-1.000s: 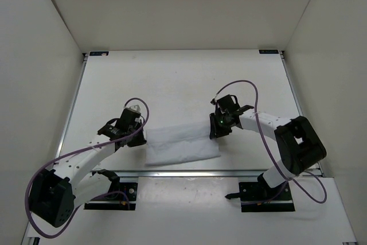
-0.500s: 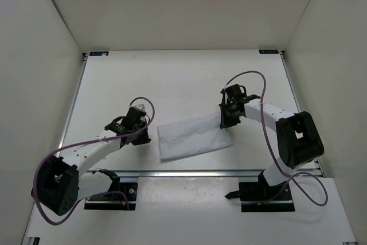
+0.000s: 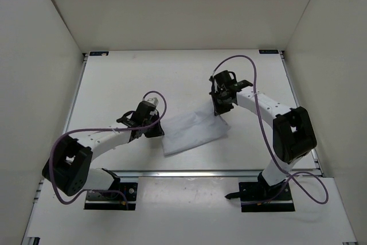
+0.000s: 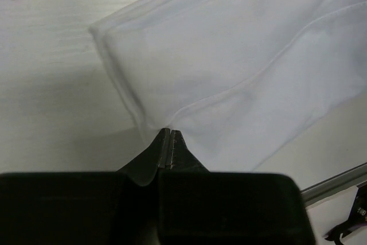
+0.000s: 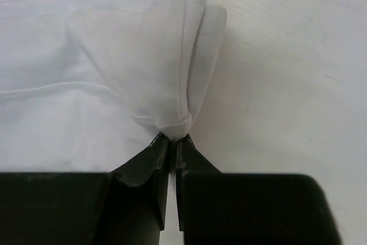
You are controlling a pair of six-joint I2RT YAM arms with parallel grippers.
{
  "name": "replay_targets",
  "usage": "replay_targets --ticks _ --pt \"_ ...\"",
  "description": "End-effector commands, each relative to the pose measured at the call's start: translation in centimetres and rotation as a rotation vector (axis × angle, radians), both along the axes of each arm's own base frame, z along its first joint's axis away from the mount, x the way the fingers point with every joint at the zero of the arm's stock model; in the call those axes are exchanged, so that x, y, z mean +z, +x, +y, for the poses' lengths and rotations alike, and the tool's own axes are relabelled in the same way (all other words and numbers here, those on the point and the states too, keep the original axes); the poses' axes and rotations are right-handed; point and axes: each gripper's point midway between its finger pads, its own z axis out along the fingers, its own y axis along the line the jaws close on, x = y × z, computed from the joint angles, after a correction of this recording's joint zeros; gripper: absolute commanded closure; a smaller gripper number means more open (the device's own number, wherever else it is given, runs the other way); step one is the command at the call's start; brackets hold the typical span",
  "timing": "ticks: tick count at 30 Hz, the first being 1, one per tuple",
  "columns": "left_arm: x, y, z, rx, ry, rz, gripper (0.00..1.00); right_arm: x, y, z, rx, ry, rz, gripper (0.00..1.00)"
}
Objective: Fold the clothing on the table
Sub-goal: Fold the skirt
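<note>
The clothing (image 3: 192,131) is a white folded rectangle lying tilted on the table (image 3: 120,81), its right end farther back. My left gripper (image 3: 156,128) sits at its near-left edge. In the left wrist view that gripper (image 4: 170,132) is shut, its tips pinching the hem where the creases of the clothing (image 4: 229,67) converge. My right gripper (image 3: 219,109) is at the far-right corner. The right wrist view shows the right gripper (image 5: 172,137) shut on a small bunched fold of the clothing (image 5: 92,84).
Off-white enclosure walls (image 3: 40,38) stand on three sides. A metal rail (image 3: 218,171) runs along the table's near edge, with the arm bases (image 3: 261,193) just in front. Purple cables (image 3: 241,61) loop above both arms.
The right gripper has shut on the clothing's corner and moved back. The left gripper has followed to the right. The clothing has slid right and turned with them.
</note>
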Motion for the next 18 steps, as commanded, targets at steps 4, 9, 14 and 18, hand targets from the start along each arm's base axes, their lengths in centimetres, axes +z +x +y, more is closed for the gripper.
replay_targets --ticks 4,9,14,18 --pt "0.1 1.2 -1.8 -0.024 -0.05 -0.021 1.0 2.8 0.9 3.2 0.032 -0.013 -0.013 1.0" --pt "-1.0 0.7 -1.3 -0.026 -0.037 -0.002 1.0 6.3 1.9 7.3 0.048 0.109 -0.028 1.0" --pt "-2.0 0.7 -0.6 -0.008 0.01 0.022 1.0 9.0 1.1 14.1 0.145 0.288 -0.028 1.0" --pt "-3.1 0.4 0.0 0.005 0.013 0.051 1.0 8.4 -1.2 18.9 0.211 0.383 0.056 1.0"
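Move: The right hand already pinches the skirt's right end above the table. The middle of the skirt's left edge lies about 20 cm to its left, 9 cm nearer the base and 7 cm below. The skirt's near-right corner hangs 5 cm back and 5 cm right of that hand. For the left hand, that left edge is right at its shut fingertips, 2 cm below, with the skirt's far-left corner about 6 cm straight ahead. Still pinching the skirt's right end, the right hand sweeps about 15 cm left and rises some 8 cm with it, speeding up towards the left hand, while the wrist rolls about 15 degrees left side up and turns slightly counter-clockwise. The left hand, fingers still shut on the cloth at the left edge, sinks 2 to 3 cm towards the table. ##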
